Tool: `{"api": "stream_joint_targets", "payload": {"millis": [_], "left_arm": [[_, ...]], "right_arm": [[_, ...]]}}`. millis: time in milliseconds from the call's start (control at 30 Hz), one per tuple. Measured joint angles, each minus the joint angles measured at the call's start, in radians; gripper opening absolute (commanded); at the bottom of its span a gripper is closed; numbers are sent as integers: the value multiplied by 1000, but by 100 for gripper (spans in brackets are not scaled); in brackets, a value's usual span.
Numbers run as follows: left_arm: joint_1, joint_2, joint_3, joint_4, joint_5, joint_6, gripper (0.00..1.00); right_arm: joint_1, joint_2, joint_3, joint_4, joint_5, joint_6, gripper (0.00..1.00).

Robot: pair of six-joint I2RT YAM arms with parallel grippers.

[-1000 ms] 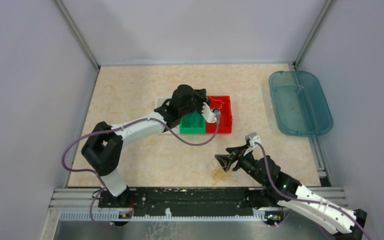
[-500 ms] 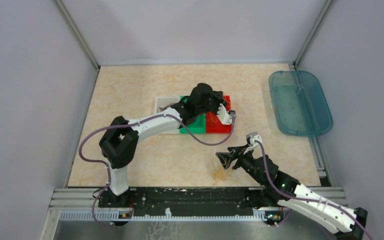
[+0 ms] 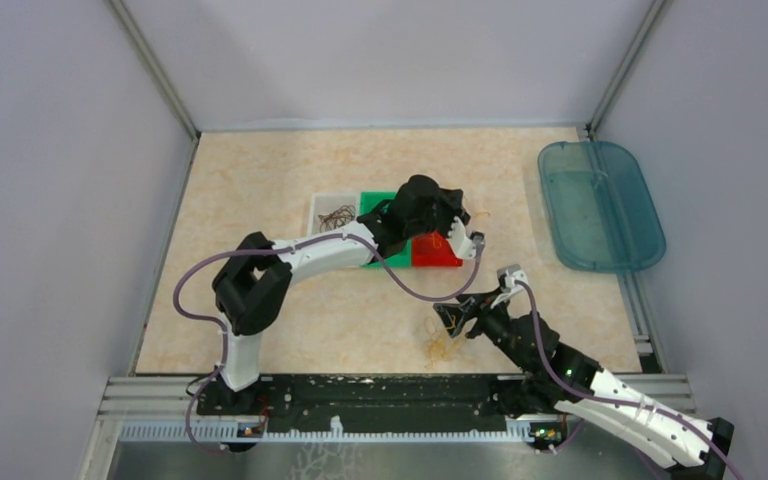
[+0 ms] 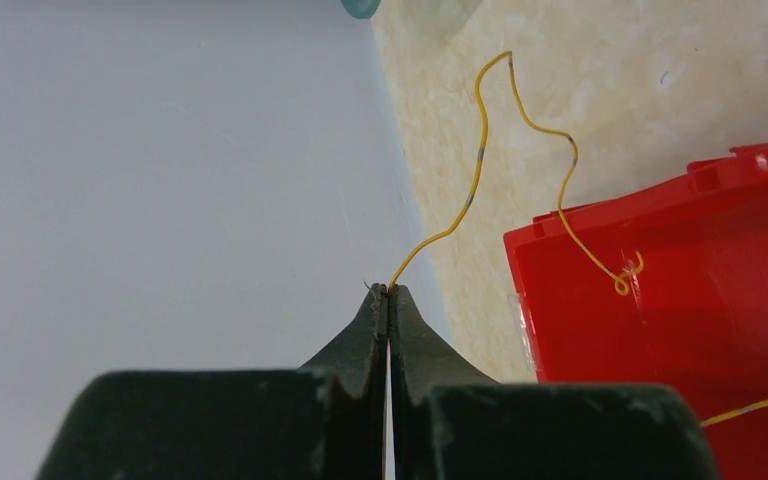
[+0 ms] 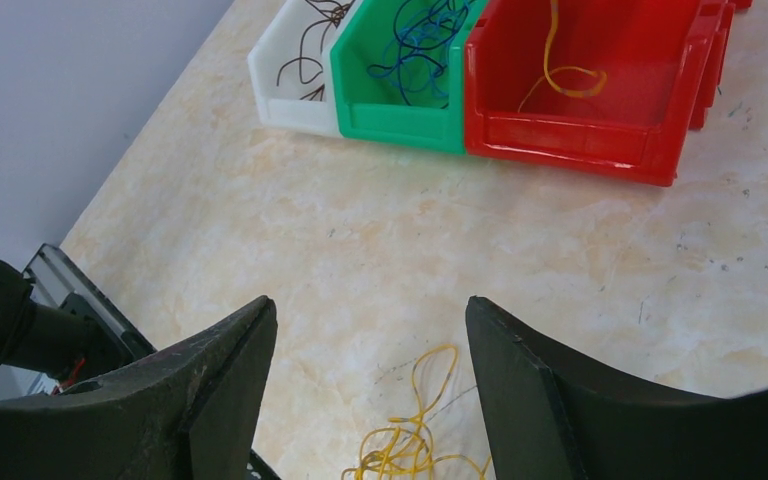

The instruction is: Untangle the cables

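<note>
In the left wrist view my left gripper (image 4: pixel 389 290) is shut on the end of a thin yellow cable (image 4: pixel 480 150). That cable arcs up and drops into the red bin (image 4: pixel 680 330). Seen from above, the left gripper (image 3: pixel 463 214) hangs at the red bin's (image 3: pixel 435 252) far right corner. My right gripper (image 5: pixel 370 305) stands open just above a small tangle of yellow cables (image 5: pixel 415 440) on the table; its fingers touch nothing. From the top camera the tangle (image 3: pixel 440 345) lies at the front, under the right gripper (image 3: pixel 452 318).
Three bins stand side by side: a white bin (image 5: pixel 285 105) with brown cables (image 5: pixel 310 45), a green bin (image 5: pixel 400 120) with blue cables (image 5: pixel 415 50), and the red bin (image 5: pixel 570 140) with a yellow cable (image 5: pixel 560 75). A teal tray (image 3: pixel 600 205) lies at the far right.
My left arm has swung right, from over the green bin to the red bin's right end, uncovering the white bin. The right arm has barely moved.
</note>
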Motion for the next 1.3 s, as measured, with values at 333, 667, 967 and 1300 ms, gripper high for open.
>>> {"api": "stream_joint_targets", "payload": {"millis": [333, 667, 967, 1300], "left_arm": [[-9, 15, 35, 21, -1, 10, 0], [34, 16, -57, -22, -32, 18, 0], [130, 16, -87, -100, -28, 45, 43], [112, 16, 97, -325, 172, -95, 100]], "right_arm": [[0, -6, -2, -13, 0, 16, 70], [0, -20, -8, -32, 0, 23, 70], [0, -20, -8, -55, 0, 38, 70], [0, -13, -8, -61, 0, 45, 72]]}}
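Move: The left hand holds a yellow cable pinched near the right side of the red bin, whose middle lies about 3 cm ahead, 4 cm to its left and roughly 17 cm below. The green bin is next to it, some 17 cm left of the hand and 3 cm ahead. From the idle right hand the red bin lies about 25 cm ahead, 2 cm to the right and 10 cm below, with the yellow cable heap about 3 cm back, 2 cm right and 13 cm beneath. After a small lift to the right, the left hand, still pinching the yellow cable, sinks about 8 cm from that lift while sweeping some 8 cm left and 4 cm forward, bringing the cable in from beyond the right rim over the red bin. The closed fingers then open wide above the bin and let go of the cable, as the hand draws back and right by about 3 to 4 cm, then rises 3 cm with the fingers tipping roughly 10 degrees further. ##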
